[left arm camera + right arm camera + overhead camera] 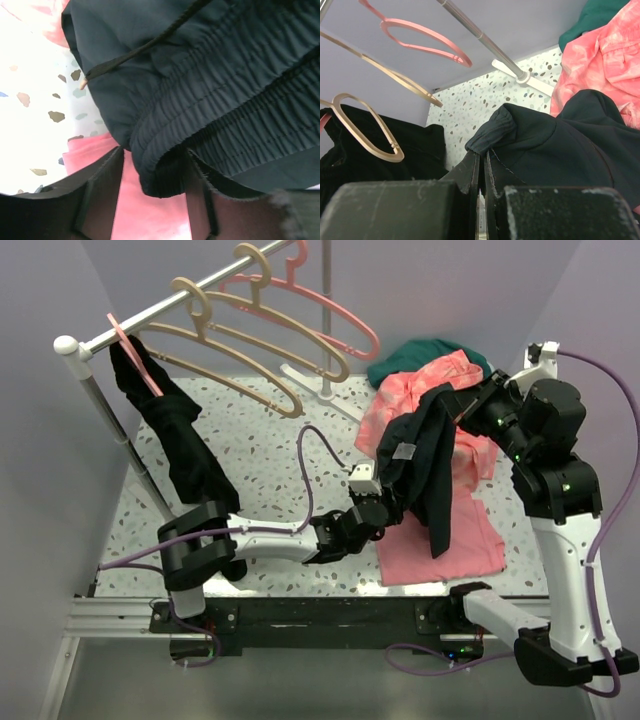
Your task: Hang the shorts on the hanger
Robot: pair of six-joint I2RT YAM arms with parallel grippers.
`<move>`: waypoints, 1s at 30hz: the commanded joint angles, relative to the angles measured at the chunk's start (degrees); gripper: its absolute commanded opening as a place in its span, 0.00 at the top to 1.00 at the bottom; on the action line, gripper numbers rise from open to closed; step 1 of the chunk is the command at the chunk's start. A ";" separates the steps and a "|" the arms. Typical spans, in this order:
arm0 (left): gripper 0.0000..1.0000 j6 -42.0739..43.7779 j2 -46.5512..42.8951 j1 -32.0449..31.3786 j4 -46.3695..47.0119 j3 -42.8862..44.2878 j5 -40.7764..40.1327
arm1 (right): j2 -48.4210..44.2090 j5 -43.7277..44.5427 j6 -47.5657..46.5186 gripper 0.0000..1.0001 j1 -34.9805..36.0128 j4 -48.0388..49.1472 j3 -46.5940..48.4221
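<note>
The dark shorts (430, 455) hang in the air over the table, held up at the top by my right gripper (462, 405). In the right wrist view its jaws (482, 156) are shut on a bunched edge of the shorts (560, 145). My left gripper (385, 490) is at the lower left edge of the cloth. In the left wrist view the elastic waistband (225, 75) dips between its fingers (155, 151), touching the right one, and the jaws stand apart. A drawstring (130, 55) dangles. The beige hanger (208, 318) hangs on the rail at the back left.
A pink cloth (440, 550) lies under the shorts, with a teal cloth (420, 355) behind it. A long black garment (180, 450) hangs from a pink hanger at the rail's left end. Another pink hanger (340, 322) and the rail's post (325, 330) stand behind.
</note>
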 commanded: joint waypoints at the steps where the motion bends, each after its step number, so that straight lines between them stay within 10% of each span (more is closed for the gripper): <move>1: 0.51 -2.47 0.49 0.14 0.83 2.61 -1.30 | -0.40 -1.27 0.26 1.00 -0.02 2.55 2.57; 6: 1.00 -0.03 -2.40 1.81 -3.73 0.94 -2.00 | -0.84 0.04 -0.71 1.00 0.06 1.50 3.28; 18: 1.00 15.18 -29.20 1.72 -51.42 7.08 -2.00 | -5.06 11.64 -10.02 1.00 0.06 -6.50 -9.02; 30: 1.00 25.74 -24.14 1.81 -75.17 41.25 -2.97 | 1.69 16.04 -12.49 0.96 0.06 -13.43 2.73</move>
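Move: The lower waistband corner of the dark shorts hangs right at the left gripper, between its open fingers, about 1 cm ahead. The pink folded cloth lies about 15 cm below, some 11 cm right and 3 cm back; the coral shorts are 25 cm ahead, 8 cm right and 12 cm down, and the nearest beige hanger's tip is about 19 cm left, 8 cm ahead and 25 cm up. From the right gripper, already pinching the upper waistband, that corner is some 27 cm below, 10 cm left and 5 cm back. Shut the left gripper on the waistband corner, then lift it about 20 cm and carry it some 17 cm left towards the beige hangers, rolling its left side up about 25 degrees. As it climbs, lower the still-pinching right gripper about 10 cm and ease it 5 cm right, rolling its left side down and tipping the fingers down some 15 degrees each. ##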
